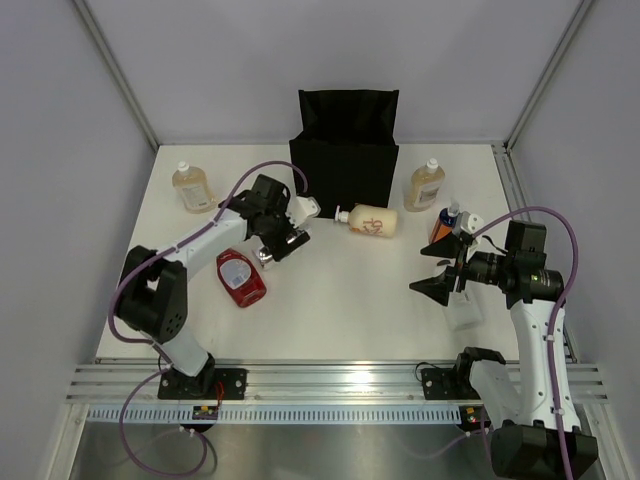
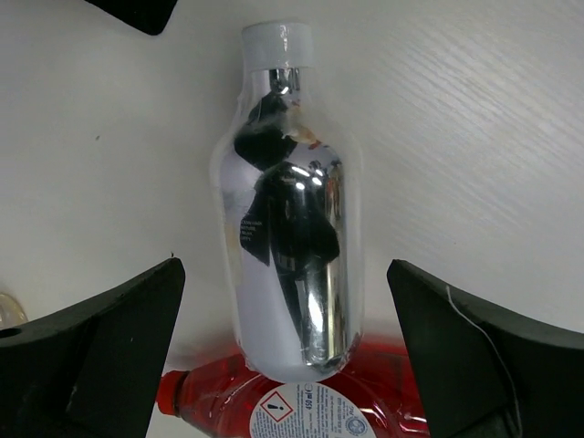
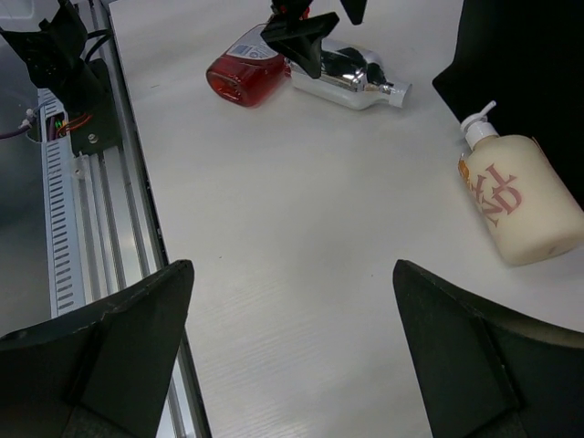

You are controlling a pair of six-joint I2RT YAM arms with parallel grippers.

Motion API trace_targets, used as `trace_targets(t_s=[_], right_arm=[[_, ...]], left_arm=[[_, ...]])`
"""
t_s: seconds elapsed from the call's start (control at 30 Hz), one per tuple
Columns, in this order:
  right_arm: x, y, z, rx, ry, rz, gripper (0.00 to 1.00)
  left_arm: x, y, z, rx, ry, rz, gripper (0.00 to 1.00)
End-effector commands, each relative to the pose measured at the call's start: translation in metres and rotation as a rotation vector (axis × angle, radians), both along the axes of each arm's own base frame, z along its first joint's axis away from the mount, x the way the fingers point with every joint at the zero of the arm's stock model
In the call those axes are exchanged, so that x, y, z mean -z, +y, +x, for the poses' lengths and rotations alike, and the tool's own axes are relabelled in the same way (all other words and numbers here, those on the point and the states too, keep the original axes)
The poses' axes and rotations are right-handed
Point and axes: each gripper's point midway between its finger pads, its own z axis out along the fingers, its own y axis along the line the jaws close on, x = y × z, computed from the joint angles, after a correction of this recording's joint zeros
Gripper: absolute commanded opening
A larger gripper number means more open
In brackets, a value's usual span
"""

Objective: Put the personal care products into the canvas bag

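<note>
The black canvas bag (image 1: 345,145) stands upright at the back centre. A shiny silver bottle (image 2: 292,228) lies on the table with its white cap pointing away, its base against a red bottle (image 2: 301,401). My left gripper (image 2: 285,274) hangs open over the silver bottle, a finger on each side, apart from it. A cream pump bottle (image 1: 372,221) lies in front of the bag. My right gripper (image 3: 292,269) is open over bare table, holding nothing. Below it in the top view lies a flat white bottle (image 1: 465,312), with a small orange spray (image 1: 445,225) behind.
Two squat amber bottles stand at the back, one left (image 1: 192,188) and one right (image 1: 426,185) of the bag. Grey walls enclose the table on three sides. An aluminium rail (image 1: 330,385) with the arm bases runs along the near edge.
</note>
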Motion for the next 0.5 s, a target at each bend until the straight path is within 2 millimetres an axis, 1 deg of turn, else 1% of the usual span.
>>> trace_targets(t_s=[0.0, 0.07, 0.13, 0.2, 0.23, 0.27, 0.33, 0.37, 0.43, 0.47], right_arm=[[-0.002, 0.0, -0.003, -0.006, -0.059, -0.02, 0.99], [-0.002, 0.0, -0.003, -0.005, -0.064, -0.024, 1.0], [-0.002, 0.0, -0.003, -0.005, -0.065, -0.026, 0.99], [-0.002, 0.0, -0.004, -0.007, -0.067, -0.029, 1.0], [-0.002, 0.0, -0.005, -0.008, -0.069, -0.028, 1.0], [-0.002, 0.0, -0.005, -0.01, -0.068, -0.025, 1.0], [-0.003, 0.001, -0.006, -0.013, -0.069, -0.021, 1.0], [-0.003, 0.001, -0.007, -0.015, -0.068, -0.021, 1.0], [-0.002, 0.001, -0.008, -0.014, -0.065, -0.023, 0.99], [-0.002, -0.001, -0.007, -0.008, -0.066, -0.025, 1.0]], left_arm=[[-0.015, -0.007, 0.032, -0.029, -0.087, 0.001, 0.99], [-0.006, -0.01, 0.031, -0.028, -0.058, 0.004, 0.99], [0.007, -0.011, 0.028, -0.031, -0.027, 0.015, 0.99], [0.018, -0.009, 0.026, -0.039, -0.013, 0.029, 0.99], [0.028, -0.005, 0.027, -0.059, -0.001, 0.055, 0.99], [0.032, -0.003, 0.028, -0.072, 0.0, 0.071, 0.99], [0.038, 0.002, 0.034, -0.108, -0.002, 0.103, 0.99], [0.039, 0.001, 0.035, -0.11, -0.001, 0.101, 0.99], [0.039, 0.009, 0.041, -0.159, -0.036, 0.139, 0.99], [0.04, 0.009, 0.043, -0.165, -0.051, 0.146, 0.99]])
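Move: The silver bottle lies some 6 cm below the left hand, about 2 cm ahead and level sideways. The red bottle is roughly 6 cm back and 9 cm left of this hand; the cream pump bottle is 9 cm ahead, 19 cm right; the canvas bag's middle is about 14 cm ahead, 13 cm right. From the right hand, the silver bottle lies about 15 cm ahead, 27 cm left and 21 cm below. Left hand sinks about 5 cm, easing slightly forward, bringing its wide-open fingers down astride the silver bottle's body. ##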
